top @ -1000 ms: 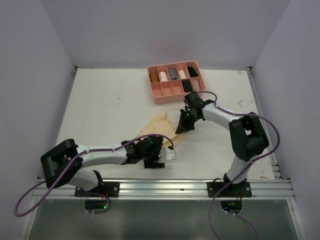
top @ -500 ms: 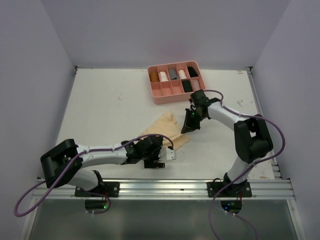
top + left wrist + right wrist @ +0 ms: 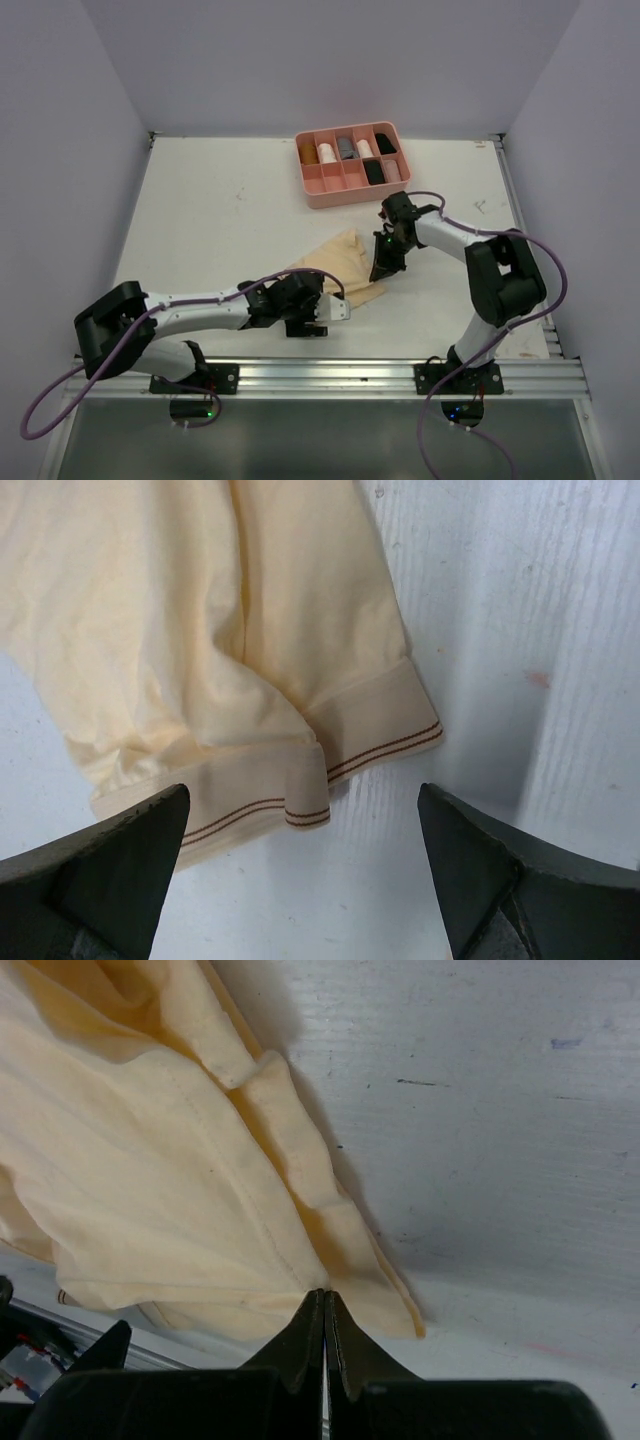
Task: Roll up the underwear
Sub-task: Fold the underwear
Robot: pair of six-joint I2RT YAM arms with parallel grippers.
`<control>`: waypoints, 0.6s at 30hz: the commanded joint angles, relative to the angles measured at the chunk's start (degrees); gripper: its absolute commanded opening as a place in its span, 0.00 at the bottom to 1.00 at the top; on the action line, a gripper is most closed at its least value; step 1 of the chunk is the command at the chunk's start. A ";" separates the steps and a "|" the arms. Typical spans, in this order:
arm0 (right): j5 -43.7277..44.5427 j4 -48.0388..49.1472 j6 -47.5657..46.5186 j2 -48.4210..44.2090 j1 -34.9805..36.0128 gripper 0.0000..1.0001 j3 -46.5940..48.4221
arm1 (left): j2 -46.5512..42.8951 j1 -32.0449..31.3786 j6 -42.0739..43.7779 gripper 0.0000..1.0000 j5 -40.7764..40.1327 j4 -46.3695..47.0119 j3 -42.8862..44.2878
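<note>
The pale tan underwear (image 3: 335, 262) lies crumpled on the white table, between my two arms. In the right wrist view my right gripper (image 3: 324, 1295) is shut, its tips pinching a fold of the underwear (image 3: 150, 1190) near its right edge; from above that gripper (image 3: 380, 270) sits at the cloth's right side. My left gripper (image 3: 332, 312) is open at the near edge of the cloth. In the left wrist view its fingers (image 3: 120, 850) stand wide on either side of the striped waistband (image 3: 310, 770), not touching it. Only this tan piece lies on the table.
A pink divided tray (image 3: 345, 196) stands at the back of the table, behind the right arm, with several rolled items in its compartments. Pale grey walls close in the left and right sides. A metal rail runs along the near edge.
My right gripper has moved right and toward the near edge, dragging the tan cloth with it. The left gripper has stayed open at about the same spot.
</note>
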 commanded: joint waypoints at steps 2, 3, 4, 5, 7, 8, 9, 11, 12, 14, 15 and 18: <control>3.40 1.99 -2.47 1.34 -0.11 0.00 0.98 | -6.88 0.19 -2.23 1.00 2.82 -4.08 4.70; 3.84 1.99 -3.16 1.87 -0.20 0.00 2.47 | -9.24 0.28 -2.50 1.00 3.95 -4.88 5.32; 4.72 1.99 -3.52 3.18 -0.20 0.00 3.18 | -10.65 0.54 -3.02 1.00 3.97 -6.02 5.85; 4.99 1.99 -3.96 3.98 -0.29 0.00 3.80 | -12.23 0.72 -3.29 1.00 5.27 -6.20 6.29; 4.99 1.99 -5.10 6.43 -0.46 0.00 5.90 | -15.41 2.55 -4.95 1.00 7.30 -7.69 7.17; 5.60 1.99 -5.37 7.05 -0.64 0.00 6.52 | -15.76 3.87 -5.83 1.00 8.09 -8.39 8.65; 6.13 2.07 -5.80 7.76 -0.81 0.00 8.01 | -15.07 5.45 -6.28 1.00 11.32 -9.53 9.62; 6.22 1.90 -6.16 9.07 -0.99 0.00 9.51 | -12.27 11.86 -6.55 1.00 16.24 -13.49 13.04; 6.22 1.72 -6.42 9.17 -1.43 0.00 10.99 | -11.47 13.62 -6.20 1.00 17.92 -14.46 14.02; 6.22 1.63 -6.07 7.86 -1.95 0.17 12.23 | -9.62 18.37 -6.37 0.99 20.21 -16.13 16.56; 5.87 1.63 -5.55 7.07 -2.31 0.22 13.20 | -7.70 19.51 -6.72 0.96 22.57 -16.83 17.53; 4.64 2.07 -2.75 1.19 -2.48 0.34 14.17 | -4.61 21.11 -7.68 0.71 25.76 -19.74 20.53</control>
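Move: Just ahead of the open left hand lies the cream underwear, its middle some 12 cm forward, 6 cm to the right and about 2 cm below. From the right hand, already shut at the cloth's right part, that middle is about 9 cm left, 4 cm ahead and 2 cm lower. The pink box stands roughly 29 cm ahead of this hand and 5 cm to its left, the dark roll inside it about 27 cm straight ahead, both near hand height. Dragging the pinched right part of the underwear forward, the right hand sinks slightly, rises again and travels about 7 cm towards the box, its fingers opening about a third and letting go near the end. Meanwhile the left hand lifts roughly 11 cm off the near side, then swings some 6 cm forward over the cloth, rolling about 20 degrees, its fingers starting to close on nothing. ##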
